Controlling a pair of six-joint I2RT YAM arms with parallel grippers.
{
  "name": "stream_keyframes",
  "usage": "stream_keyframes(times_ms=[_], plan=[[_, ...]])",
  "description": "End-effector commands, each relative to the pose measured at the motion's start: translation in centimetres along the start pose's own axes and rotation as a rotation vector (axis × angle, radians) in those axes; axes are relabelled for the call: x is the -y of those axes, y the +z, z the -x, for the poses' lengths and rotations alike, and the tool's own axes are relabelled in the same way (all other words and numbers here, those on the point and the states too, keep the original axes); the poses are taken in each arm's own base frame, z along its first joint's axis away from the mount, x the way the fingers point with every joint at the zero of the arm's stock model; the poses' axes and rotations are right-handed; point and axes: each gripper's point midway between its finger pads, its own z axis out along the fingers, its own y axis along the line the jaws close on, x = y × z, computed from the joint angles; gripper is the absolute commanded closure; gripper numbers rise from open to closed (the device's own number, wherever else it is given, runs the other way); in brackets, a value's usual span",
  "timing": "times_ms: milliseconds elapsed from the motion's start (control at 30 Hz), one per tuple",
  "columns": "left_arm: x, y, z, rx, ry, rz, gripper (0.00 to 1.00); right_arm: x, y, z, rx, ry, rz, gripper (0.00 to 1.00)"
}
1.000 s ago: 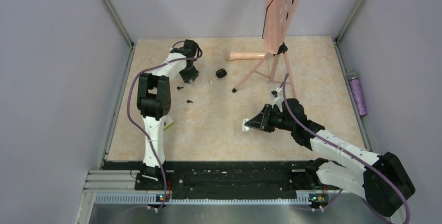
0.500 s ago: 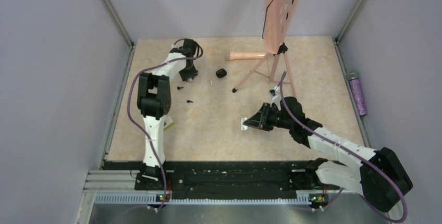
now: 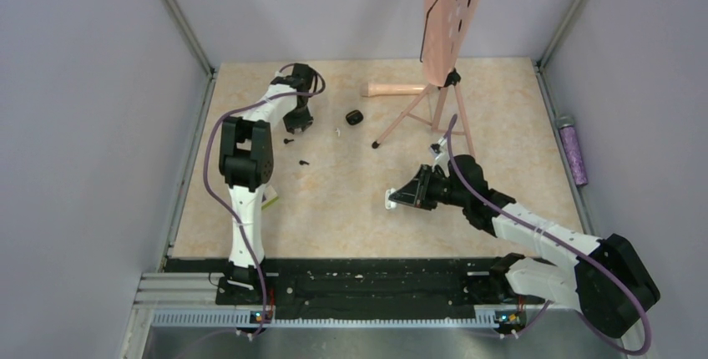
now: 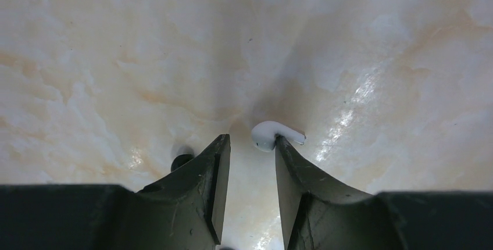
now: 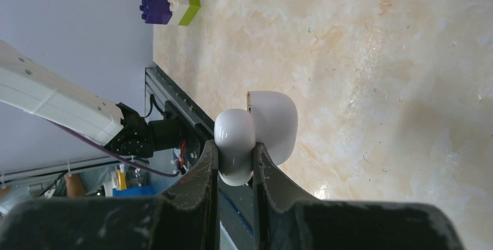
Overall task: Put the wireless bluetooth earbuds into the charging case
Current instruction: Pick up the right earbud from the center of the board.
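Note:
A white earbud (image 4: 273, 135) lies on the marbled table, touching the tip of my left gripper's right finger, outside the gap. The left gripper (image 4: 251, 138) points down at the table with its jaws apart and nothing between them; the top view has it (image 3: 299, 125) just left of centre. A second tiny white piece (image 3: 337, 133) lies to its right; it is too small to identify. My right gripper (image 5: 234, 145) is shut on one half of the white charging case (image 5: 270, 125), which is hinged open and held low over the table's middle (image 3: 392, 200).
Two tiny black pieces (image 3: 289, 140) (image 3: 303, 161) lie near the left gripper; one (image 4: 182, 160) shows behind its left finger. Further right is a black oval object (image 3: 354, 117). A pink tripod stand (image 3: 434, 100) occupies the back right. A purple-white-green block (image 5: 171, 7) sits near the left arm's base.
The left gripper has drawn back slightly toward the far left and its jaws have widened a little. The right gripper has barely moved the case.

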Motion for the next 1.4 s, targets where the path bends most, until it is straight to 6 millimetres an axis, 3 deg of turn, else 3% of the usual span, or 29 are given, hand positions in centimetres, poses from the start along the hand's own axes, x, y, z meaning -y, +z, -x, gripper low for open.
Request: stream_keyframes(times_ms=[0,467,633,867,1000,1233,1367], plan=[[-1.9,-2.3,1.1,0.017,0.020,0.031,0.60,-2.4,0.0,2.2,0.056,-0.045,0.071,1.00],[-5.3,-1.8,2.0,0.010,-0.081,0.072,0.60,-2.4,-0.1,2.1,0.052,-0.044,0.072,1.00],[-5.0,-2.8,2.5,0.037,-0.109,0.028,0.58,-2.3,-0.1,2.1,0.053,-0.044,0.070,1.00],[-4.0,-3.4,2.1,0.021,-0.156,-0.036,0.36,-2.3,0.1,2.1,0.049,-0.043,0.072,1.00],[-4.0,-3.6,2.4,0.048,-0.270,-0.034,0.39,-2.2,0.1,2.0,0.046,-0.043,0.071,1.00],[-4.8,-1.7,3.1,0.067,-0.458,0.047,0.39,-2.4,0.1,2.0,0.043,-0.042,0.075,1.00],[-4.9,-0.7,3.0,0.058,-0.514,0.060,0.33,-2.3,0.0,1.9,0.038,-0.042,0.074,1.00]])
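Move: Just beyond the pads of the left hand's right finger lies the white earbud, about 1 cm ahead, 1 cm to the right and 1 cm below. The nearer black earbud is some 4 cm left and 2 cm back; the other black one about 10 cm back and 2 cm right. The second white earbud lies roughly 11 cm right and 1 cm ahead. From the right hand, the first white earbud is about 29 cm ahead, 27 cm left and 10 cm lower. Sweeping about 5 cm to its left while drawing back a little, the left hand stays low with its fingers half open and pushes the white earbud along the table with its right finger. It then comes off the earbud, rising some 2 cm, easing about 1 cm back to the right, spreading the fingers wider and turning roughly 20 degrees counter-clockwise above it. The right hand holds the white case still. ##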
